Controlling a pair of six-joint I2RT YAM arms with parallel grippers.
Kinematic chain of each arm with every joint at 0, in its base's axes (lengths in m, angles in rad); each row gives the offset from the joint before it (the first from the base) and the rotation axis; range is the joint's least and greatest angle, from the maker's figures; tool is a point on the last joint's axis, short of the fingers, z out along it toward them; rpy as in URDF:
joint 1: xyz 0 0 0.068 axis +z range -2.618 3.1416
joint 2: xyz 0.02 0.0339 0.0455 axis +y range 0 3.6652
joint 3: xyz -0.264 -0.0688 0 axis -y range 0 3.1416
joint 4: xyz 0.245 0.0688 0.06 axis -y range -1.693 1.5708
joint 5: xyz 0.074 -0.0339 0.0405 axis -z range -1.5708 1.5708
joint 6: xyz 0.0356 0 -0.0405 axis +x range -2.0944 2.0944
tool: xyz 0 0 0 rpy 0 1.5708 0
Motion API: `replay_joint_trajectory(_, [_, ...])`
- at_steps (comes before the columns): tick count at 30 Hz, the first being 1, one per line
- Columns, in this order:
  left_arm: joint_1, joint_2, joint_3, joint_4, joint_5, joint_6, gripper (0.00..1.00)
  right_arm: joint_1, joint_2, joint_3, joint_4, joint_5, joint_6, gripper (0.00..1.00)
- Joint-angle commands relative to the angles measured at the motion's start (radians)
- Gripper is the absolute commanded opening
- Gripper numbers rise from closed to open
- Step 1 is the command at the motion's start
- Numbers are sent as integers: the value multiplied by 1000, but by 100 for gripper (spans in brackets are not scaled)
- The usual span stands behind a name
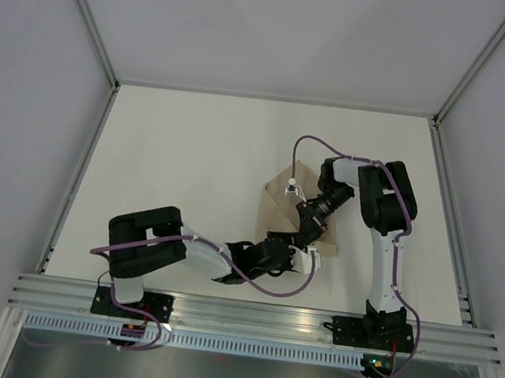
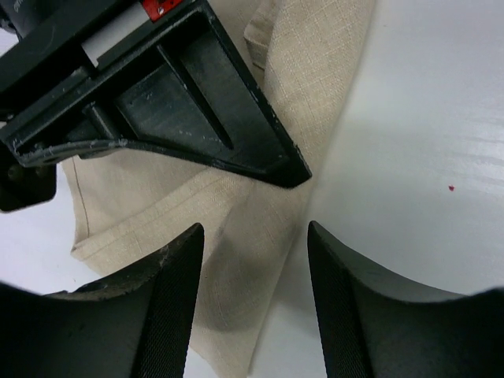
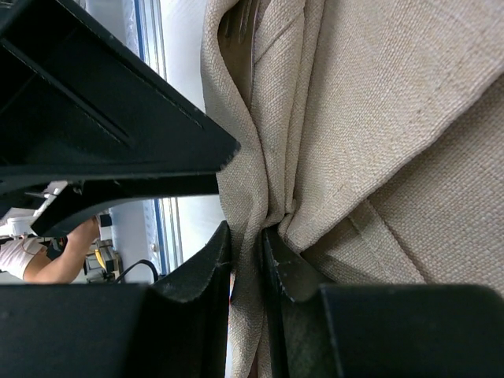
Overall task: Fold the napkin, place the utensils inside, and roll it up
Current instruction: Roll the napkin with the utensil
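The tan napkin [image 1: 280, 202] lies folded and bunched near the table's middle. My right gripper [image 3: 246, 234] is shut on a gathered fold of the napkin [image 3: 378, 118], the cloth pinched tightly between its jaws. My left gripper [image 2: 254, 228] hovers open just in front of it. The napkin's [image 2: 236, 252] near edge lies on the table under the gap, touching neither finger. In the top view the left gripper [image 1: 295, 254] sits right beside the right gripper [image 1: 308, 222]. The utensils are hidden.
The right gripper's black body [image 2: 181, 94] fills the upper left of the left wrist view, close above the left fingers. White table [image 1: 182, 162] surrounds the napkin. Enclosure walls stand on three sides, and a metal rail [image 1: 255, 317] runs along the near edge.
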Motion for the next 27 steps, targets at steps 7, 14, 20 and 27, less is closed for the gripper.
replay_joint_trajectory(7, [-5,88,45,96,15,58,56,-12,50,13,82,67,-47,13])
replay_joint_trajectory(14, [1,132,70,8,46,-3,31,-13,55,22,77,61,-39,13])
replay_joint_trajectory(20, [39,114,79,-83,170,-86,3,-15,35,17,88,61,-24,18])
replay_joint_trajectory(27, [116,66,79,-186,377,-180,2,-24,-48,1,122,61,31,48])
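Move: The napkin's rolled near edge lies just in front of the left hand's open fingers, about 1 cm ahead, 2 cm right and 2 cm below. The napkin's far corner is some 17 cm ahead of that hand and 4 cm left; the roll's right-hand end is about 7 cm right and 1 cm back. The right hand already pinches the same rolled edge, at its hand point. The left hand eases about 2 cm right, slightly down, and pinches the rolled edge; then the right hand opens. ##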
